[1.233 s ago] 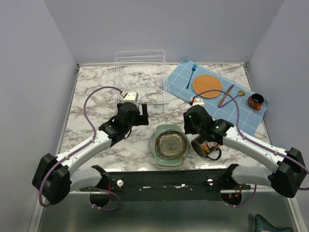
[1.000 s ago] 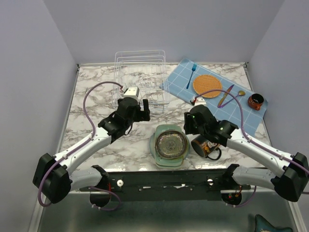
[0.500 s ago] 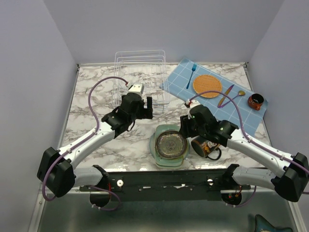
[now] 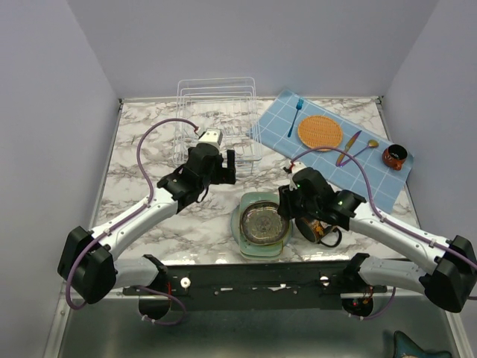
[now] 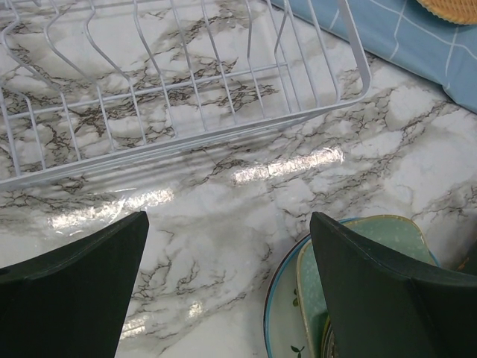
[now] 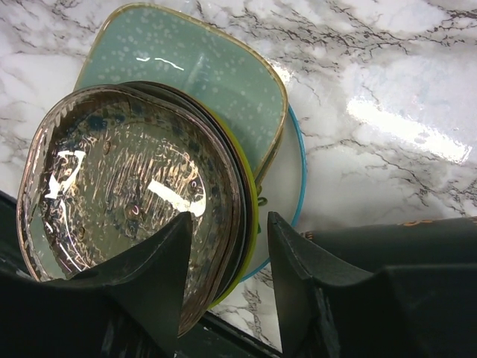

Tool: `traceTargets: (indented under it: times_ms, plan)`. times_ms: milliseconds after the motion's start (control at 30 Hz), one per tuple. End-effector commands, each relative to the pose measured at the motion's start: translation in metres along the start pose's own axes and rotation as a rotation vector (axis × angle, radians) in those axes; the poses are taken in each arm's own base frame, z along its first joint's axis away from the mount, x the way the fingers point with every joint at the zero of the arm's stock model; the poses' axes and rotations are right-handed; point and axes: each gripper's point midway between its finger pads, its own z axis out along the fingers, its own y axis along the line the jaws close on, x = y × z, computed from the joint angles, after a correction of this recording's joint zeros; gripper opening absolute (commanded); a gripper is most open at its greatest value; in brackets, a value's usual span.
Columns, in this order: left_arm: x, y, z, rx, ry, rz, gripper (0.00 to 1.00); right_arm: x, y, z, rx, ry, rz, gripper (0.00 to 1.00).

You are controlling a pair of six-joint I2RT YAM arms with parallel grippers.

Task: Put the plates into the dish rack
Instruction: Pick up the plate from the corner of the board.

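The plates (image 4: 257,222) lie stacked near the front edge. A brownish glazed one (image 6: 112,179) is on top, then a yellow rim (image 6: 252,224), a mint-green rounded square (image 6: 201,74) and a blue-rimmed white plate (image 6: 287,179). My right gripper (image 6: 227,224) is open, its jaws astride the stack's right edge, one over the brownish plate and one outside the rims. The white wire dish rack (image 4: 216,123) stands at the back left and holds nothing. My left gripper (image 5: 227,283) hangs wide open over bare marble between the rack (image 5: 186,97) and the stack (image 5: 298,306).
A black decorated mug (image 4: 317,227) lies right beside the stack, close to my right gripper. A blue checked mat (image 4: 328,145) at the back right carries an orange woven mat (image 4: 320,132), cutlery and a small dark cup (image 4: 394,156).
My right gripper has come down and left onto the stack's right edge, its jaws narrowing a little. The left arm swung toward the rack's front, then stopped.
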Motion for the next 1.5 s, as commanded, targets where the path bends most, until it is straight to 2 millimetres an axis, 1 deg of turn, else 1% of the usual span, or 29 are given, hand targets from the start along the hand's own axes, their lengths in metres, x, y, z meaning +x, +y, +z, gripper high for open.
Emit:
traceTargets:
  times_ms: [0,67,200,267,533,833,933,1100,1167,1467]
  plan:
    - [0.000,-0.001,-0.002,-0.005,0.008,-0.004,0.99,0.003,0.006,0.002,-0.036,-0.004,-0.012,0.48]
    - [0.000,-0.001,-0.003,-0.004,0.005,-0.010,0.99,0.005,0.006,0.003,-0.040,-0.001,-0.010,0.43]
    - [0.003,0.000,-0.004,-0.007,0.009,-0.018,0.99,0.007,0.006,0.003,-0.041,0.001,-0.011,0.40]
    - [0.003,0.002,-0.005,-0.013,0.006,-0.022,0.99,0.007,0.005,0.003,-0.039,-0.001,-0.011,0.36]
    - [0.006,0.005,-0.008,-0.022,0.004,-0.030,0.99,0.004,0.002,-0.001,-0.018,-0.012,-0.010,0.31]
    - [0.010,0.004,-0.007,-0.018,0.008,-0.042,0.99,0.006,-0.001,-0.003,-0.014,-0.014,-0.013,0.23]
    - [0.011,0.005,-0.007,-0.019,0.011,-0.041,0.99,0.005,-0.001,-0.005,-0.012,-0.023,-0.009,0.19]
    - [0.011,0.003,-0.006,-0.014,0.014,-0.036,0.99,0.003,-0.003,-0.007,0.003,-0.030,-0.003,0.08]
    - [0.010,0.003,-0.007,-0.014,0.011,-0.036,0.99,0.000,-0.003,-0.009,0.004,-0.042,0.008,0.04]
    - [0.009,0.004,-0.009,-0.014,0.008,-0.036,0.99,-0.022,0.001,-0.019,0.006,-0.105,0.025,0.01]
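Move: The right gripper already straddles the right-hand rim of the top brown plate; the plate's middle lies about 6 cm left, 2 cm back and 2 cm lower. The dark mug lies some 11 cm right and 2 cm back, the green tray under the stack about 6 cm left and 4 cm back, the dish rack roughly 19 cm left and 22 cm ahead. From the left gripper, the plate is some 12 cm right, 13 cm back, 8 cm below. Sink the right gripper about 1 cm with its fingers astride the plate's right-hand rim, closing them from half open. Keep closing as you rise straight up about 2 cm from that low point, until the fingertips are all but shut and pinch the rim; hold the wrist's attitude almost unchanged. ##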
